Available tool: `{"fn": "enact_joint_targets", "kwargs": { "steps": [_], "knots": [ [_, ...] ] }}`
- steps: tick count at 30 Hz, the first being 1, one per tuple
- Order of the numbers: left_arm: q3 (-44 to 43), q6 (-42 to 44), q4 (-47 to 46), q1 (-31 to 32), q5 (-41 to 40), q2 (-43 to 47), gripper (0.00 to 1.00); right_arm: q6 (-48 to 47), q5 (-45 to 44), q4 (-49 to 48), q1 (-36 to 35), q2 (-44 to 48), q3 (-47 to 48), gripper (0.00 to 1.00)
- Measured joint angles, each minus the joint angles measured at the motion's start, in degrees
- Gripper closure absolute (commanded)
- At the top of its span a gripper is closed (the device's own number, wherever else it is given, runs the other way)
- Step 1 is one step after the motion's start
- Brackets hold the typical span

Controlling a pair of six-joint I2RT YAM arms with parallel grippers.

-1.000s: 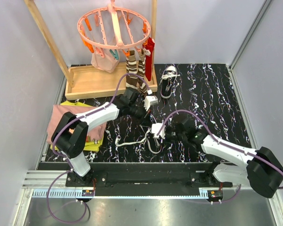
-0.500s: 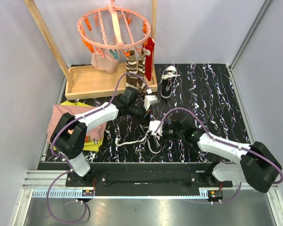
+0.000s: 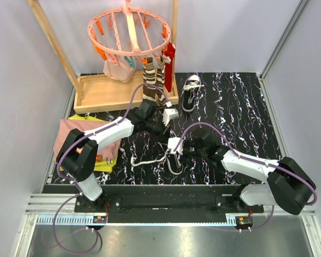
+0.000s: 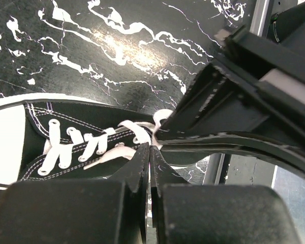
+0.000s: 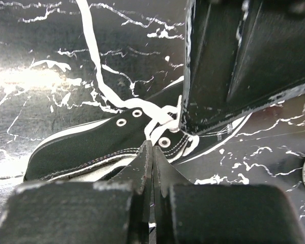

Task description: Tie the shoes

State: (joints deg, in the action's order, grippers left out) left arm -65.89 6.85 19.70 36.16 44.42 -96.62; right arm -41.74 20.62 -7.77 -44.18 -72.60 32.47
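One black shoe [image 4: 66, 127] with white laces [image 4: 66, 150] lies on the dark marbled table under both grippers; the top view mostly hides it. My left gripper [image 4: 149, 148] is shut, its tips resting by the top eyelets. My right gripper [image 5: 152, 145] is shut too, tips at the shoe's collar [image 5: 86, 147] beside an eyelet. Whether either pinches a lace does not show. In the top view the left gripper [image 3: 166, 136] and right gripper [image 3: 169, 144] nearly meet. Loose lace ends [image 3: 150, 160] trail toward the near edge. The second shoe [image 3: 191, 90] stands at the back.
A wooden rack [image 3: 112, 91] at the back left carries a pink round peg hanger [image 3: 129, 32] with brown striped socks [image 3: 152, 83] and a red cloth [image 3: 169, 59]. Folded pink and yellow clothes [image 3: 88, 140] lie at the left. Grey walls close in both sides.
The right arm has stretched leftward, bringing its gripper closer to the shoe and the left gripper. The left arm has hardly moved. Both grippers stayed shut.
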Motion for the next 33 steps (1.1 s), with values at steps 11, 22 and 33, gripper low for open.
{"fn": "enact_joint_targets", "kwargs": {
  "steps": [11, 22, 33],
  "knots": [
    [7.2, 0.4, -1.8, -1.9, 0.6, 4.9, 0.51, -0.1, 0.0, -1.0, 0.0, -1.6, 0.0, 1.00],
    [21.9, 30.8, -6.2, -9.6, -2.7, 23.1, 0.49, -0.1, 0.0, -1.0, 0.0, -1.6, 0.0, 1.00],
    [27.4, 51.5, -20.2, -1.8, -7.8, 17.2, 0.55, -0.1, 0.0, -1.0, 0.0, -1.8, 0.0, 1.00]
  ]
}}
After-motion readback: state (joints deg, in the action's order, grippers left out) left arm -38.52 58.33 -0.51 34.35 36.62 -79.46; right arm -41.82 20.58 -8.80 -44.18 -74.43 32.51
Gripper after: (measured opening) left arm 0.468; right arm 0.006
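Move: The lace knot on the shoe sits right at the left fingertips, about 2 cm back and 1 cm below them. The shoe's toe cap lies some 5 cm ahead, 2 cm to the left and 4 cm down, and the long lace end about 15 cm to the left, 8 cm back and 7 cm down. From the right hand's shut tips the knot is barely 1 cm ahead, 1 cm to the left and 1 cm below. The left fingers let go of the short lace tail, opening about halfway as the hand pulls roughly 9 cm left, off the shoe. It then rolls nearly 60 degrees about its fingers, clockwise looking along them, and returns some 3 cm right while sinking, towards the freed tail. The right hand settles slightly and keeps its shut fingertips on the lace at the knot. ##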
